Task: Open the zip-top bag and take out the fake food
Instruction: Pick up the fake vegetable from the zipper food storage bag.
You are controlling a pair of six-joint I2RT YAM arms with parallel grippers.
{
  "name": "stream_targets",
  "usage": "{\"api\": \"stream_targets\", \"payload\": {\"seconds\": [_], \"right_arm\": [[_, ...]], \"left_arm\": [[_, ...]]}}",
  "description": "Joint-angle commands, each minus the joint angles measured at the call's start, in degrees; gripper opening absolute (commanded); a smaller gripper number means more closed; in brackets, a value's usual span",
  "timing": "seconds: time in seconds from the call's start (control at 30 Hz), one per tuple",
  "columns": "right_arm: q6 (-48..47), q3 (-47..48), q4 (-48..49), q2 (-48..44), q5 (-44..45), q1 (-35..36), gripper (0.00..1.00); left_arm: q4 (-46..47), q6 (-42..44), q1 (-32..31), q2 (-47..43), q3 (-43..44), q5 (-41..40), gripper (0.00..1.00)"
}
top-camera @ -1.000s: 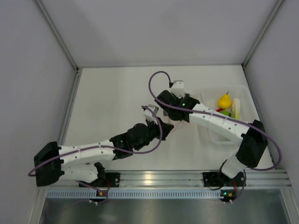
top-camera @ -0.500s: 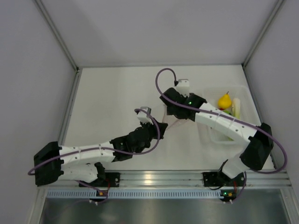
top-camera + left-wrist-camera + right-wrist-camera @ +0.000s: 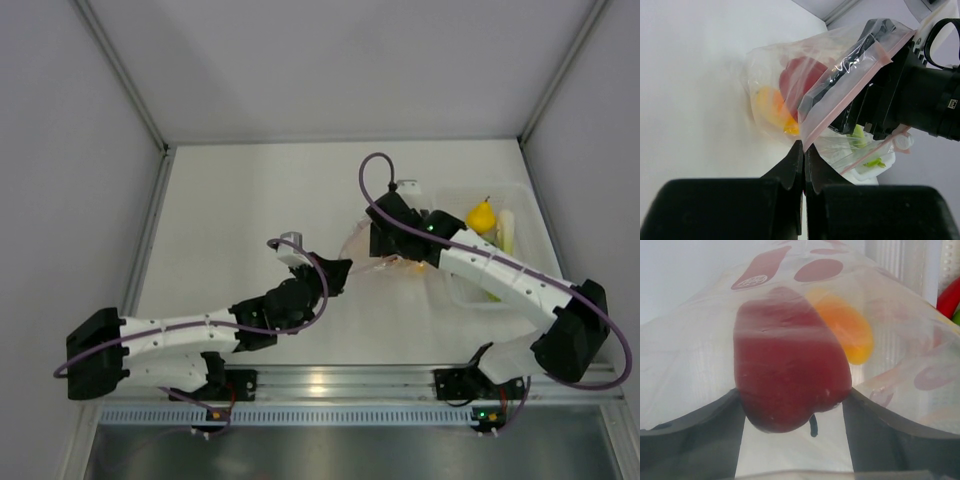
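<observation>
The clear zip-top bag (image 3: pixel 362 243) is stretched between both grippers at mid-table. My left gripper (image 3: pixel 803 146) is shut on the end of its pink zip strip (image 3: pixel 840 107). Through the plastic show a red pepper (image 3: pixel 797 82) and an orange-yellow piece (image 3: pixel 775 107) of the fake food. My right gripper (image 3: pixel 383 245) reaches into the bag's mouth. In the right wrist view its fingers press both sides of the red pepper (image 3: pixel 790 355), and the orange piece (image 3: pixel 847 335) lies just behind. The right gripper (image 3: pixel 792 390) is closed on the pepper.
A translucent white tray (image 3: pixel 520 195) stands at the right and holds a yellow fruit (image 3: pixel 481 216), a pale stalk (image 3: pixel 506 232) and green pieces (image 3: pixel 858 134). Grey walls close in the table on the left, back and right. Both arm bases sit on the near rail.
The right arm has swung right toward the tray, taking the bag's mouth along. The left gripper has drawn back toward the near left, still shut on the zip strip.
</observation>
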Motion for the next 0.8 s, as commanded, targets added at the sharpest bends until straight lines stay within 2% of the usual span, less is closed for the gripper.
{"api": "stream_targets", "payload": {"seconds": [0.0,0.2,0.4,0.57,0.77], "right_arm": [[-4.5,-1.0,4.3,-4.2,1.2,-3.4,0.00],[-7.3,-1.3,7.4,-2.3,-2.0,2.0,0.00],[-8.8,-1.1,9.9,-2.9,-4.4,5.5,0.00],[-6.3,4.1,7.3,1.7,-0.1,10.4,0.00],[-0.9,7.5,5.1,4.4,3.7,10.8,0.00]], "left_arm": [[-8.9,3.8,0.5,-0.3,-1.1,-5.3,0.00],[-9.0,10.0,0.5,1.3,5.7,-6.3,0.00],[-9.1,12.2,1.9,3.2,8.9,-4.7,0.00],[-7.0,15.9,1.9,6.1,11.5,2.8,0.00],[-5.5,17.3,1.7,5.4,11.1,5.5,0.00]]}}
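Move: The right hand already grips the red pepper inside the bag, the pepper about 1 cm ahead of and below its hand point. The zip edge pinched by the left hand lies some 8 cm to the left, 4 cm back and 3 cm higher. The orange vegetable is about 5 cm ahead, 5 cm right and 7 cm lower; the white bin's middle is roughly 19 cm right, 3 cm ahead, 10 cm lower. From the left hand, the pepper is about 6 cm ahead, 8 cm right, 5 cm below. Leftward, about 6 cm, the right hand swings the gripped pepper towards the left hand and the bag's zip edge, easing back a little and turning some 10 degrees counter-clockwise while its fingers keep their hold. The left hand keeps the zip edge pinched, goes about 2 cm forward and rolls some 20 degrees, its left side rising. ##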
